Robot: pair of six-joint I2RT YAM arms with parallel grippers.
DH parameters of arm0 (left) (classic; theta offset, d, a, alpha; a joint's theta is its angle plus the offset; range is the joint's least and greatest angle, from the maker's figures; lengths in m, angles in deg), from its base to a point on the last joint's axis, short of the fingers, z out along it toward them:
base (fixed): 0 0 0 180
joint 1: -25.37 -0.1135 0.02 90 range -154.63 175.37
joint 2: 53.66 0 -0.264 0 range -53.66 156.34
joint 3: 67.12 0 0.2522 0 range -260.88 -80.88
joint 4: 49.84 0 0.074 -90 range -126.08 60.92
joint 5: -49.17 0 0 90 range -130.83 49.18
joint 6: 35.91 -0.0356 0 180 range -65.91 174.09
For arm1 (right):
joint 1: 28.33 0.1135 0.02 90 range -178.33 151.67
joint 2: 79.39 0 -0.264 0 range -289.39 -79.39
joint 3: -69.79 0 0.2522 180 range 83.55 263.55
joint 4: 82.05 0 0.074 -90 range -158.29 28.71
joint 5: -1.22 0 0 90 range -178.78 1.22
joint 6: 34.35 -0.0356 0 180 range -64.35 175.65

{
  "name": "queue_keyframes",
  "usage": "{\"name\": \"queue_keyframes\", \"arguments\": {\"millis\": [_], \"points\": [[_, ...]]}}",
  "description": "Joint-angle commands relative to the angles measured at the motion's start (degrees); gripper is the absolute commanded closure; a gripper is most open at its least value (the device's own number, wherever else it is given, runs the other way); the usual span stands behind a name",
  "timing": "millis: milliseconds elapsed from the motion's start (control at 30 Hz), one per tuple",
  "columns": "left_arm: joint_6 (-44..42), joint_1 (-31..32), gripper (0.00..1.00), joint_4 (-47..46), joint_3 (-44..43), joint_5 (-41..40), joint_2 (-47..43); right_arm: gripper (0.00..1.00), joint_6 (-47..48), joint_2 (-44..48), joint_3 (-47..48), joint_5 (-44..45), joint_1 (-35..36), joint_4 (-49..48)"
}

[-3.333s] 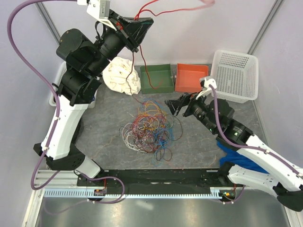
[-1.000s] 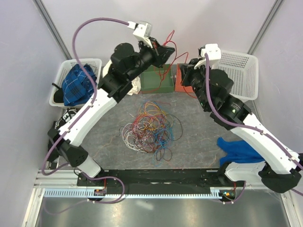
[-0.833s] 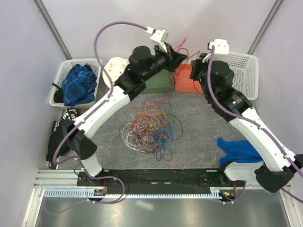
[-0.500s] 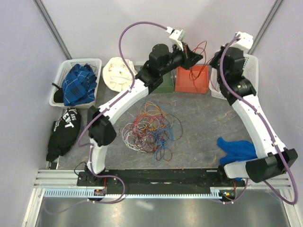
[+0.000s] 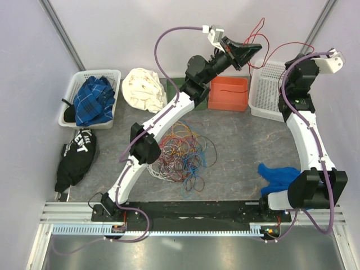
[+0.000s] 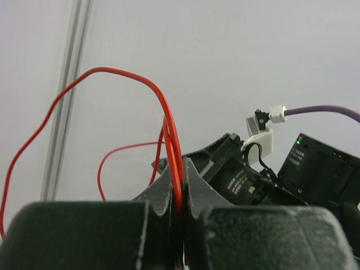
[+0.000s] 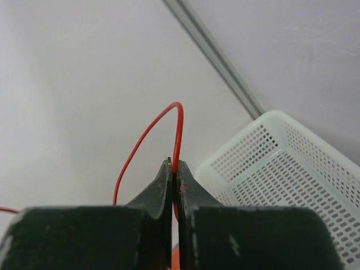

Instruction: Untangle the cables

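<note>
The cables (image 5: pixel 181 152) lie as a many-coloured tangle in the middle of the table. One red cable (image 5: pixel 260 28) is lifted clear of it and hangs in loops between both grippers near the back wall. My left gripper (image 5: pixel 257 47) reaches far to the back right, above the orange tray (image 5: pixel 227 101). In the left wrist view this gripper (image 6: pixel 178 188) is shut on the red cable (image 6: pixel 112 71). My right gripper (image 7: pixel 174 169) is shut on the same red cable (image 7: pixel 178 126), high above the white basket (image 7: pixel 281 169). A short red length lies in the orange tray.
A green tray (image 5: pixel 181 83) sits partly hidden behind the left arm. A white cloth (image 5: pixel 145 90) lies beside it. The left basket (image 5: pixel 83 79) holds blue plaid fabric. A black garment (image 5: pixel 76 157) and a blue cloth (image 5: pixel 281 177) lie on the table.
Both arms have swung to the right, the left one carrying the red cable from over the green tray to over the orange tray and white basket. The left gripper stayed shut; the right one was open and has closed on the cable.
</note>
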Motion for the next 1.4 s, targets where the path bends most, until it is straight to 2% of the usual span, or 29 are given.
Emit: {"name": "queue_keyframes", "arguments": {"millis": [0, 233, 467, 667, 767, 900, 933, 1000, 1033, 1133, 1200, 1233, 1300, 1367], "points": [[4.51, 1.30, 0.98, -6.23, -1.81, 1.91, 3.09, 1.00, -3.12, -2.97, -2.08, 4.91, -1.84, -6.89], [4.97, 1.21, 0.98, -8.96, 8.57, 7.36, -0.42, 1.00, -6.55, -13.59, -1.73, 3.59, -6.06, -5.93], [2.41, 1.21, 0.98, -7.12, 6.72, 8.85, 0.72, 1.00, -5.67, -21.78, 0.11, 0.69, -8.87, -7.16], [3.03, 1.30, 0.98, -10.80, 11.55, 11.23, -0.86, 1.00, -7.51, -28.81, 1.61, -3.26, -8.96, -6.18], [1.80, 1.39, 0.98, -11.51, 10.43, 11.50, -0.86, 1.00, -8.40, -30.93, 0.73, -3.61, -9.05, -7.59], [2.59, 1.39, 0.98, -12.39, 9.36, 13.42, -0.94, 1.00, -10.94, -35.06, 3.10, -11.60, -11.59, -7.42], [2.76, 1.48, 0.98, -12.74, 9.54, 14.13, -1.03, 0.80, -11.38, -35.50, 2.93, -12.75, -11.86, -8.20], [2.59, 1.48, 0.98, -13.53, 11.29, 15.28, -2.35, 0.53, -11.47, -35.42, 3.19, -13.81, -12.13, -7.95], [2.16, 1.56, 0.98, -13.53, 12.25, 15.10, -2.96, 0.35, -11.47, -34.54, 3.19, -13.81, -12.13, -8.03], [-1.18, 1.57, 0.98, -11.08, 15.86, 12.91, -5.69, 0.17, -13.66, -30.95, 2.49, -13.20, -11.60, -8.56], [-4.16, 1.48, 0.98, -8.89, 17.79, 10.45, -7.35, 0.12, -14.54, -28.57, 1.88, -11.89, -10.64, -8.73], [-4.96, 1.48, 0.98, -6.87, 18.41, 9.22, -7.71, 0.06, -14.64, -25.95, 1.70, -11.44, -10.20, -8.73], [-6.19, 1.22, 0.98, -4.14, 19.03, 5.71, -8.15, 0.02, -15.34, -23.56, 1.26, -10.65, -9.32, -7.78], [-6.20, 0.78, 0.98, -1.15, 19.12, 1.51, -8.07, 0.02, -15.78, -20.40, 1.17, -10.30, -8.88, -6.37]]}}
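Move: The right hand, high up with the red cable in its closed fingers, has the white basket about 12 cm ahead, 5 cm to its right and roughly 36 cm below. The orange bin lies about 20 cm to the right hand's left, 11 cm ahead and nearly 40 cm down. From the left hand, which also grips the red cable, the basket is some 16 cm ahead, 26 cm to the right and 44 cm below. Down above all, nearly 30 cm, and some 10 cm forward and 8 cm right, the right hand carries its part of the red cable towards the white basket, its fingers tipping down about 20 degrees. Near the bottom the fingers open wide, then the hand rises about 6 cm. The left hand sinks roughly 10 cm and shifts a little right, keeping its pinch on the cable. ##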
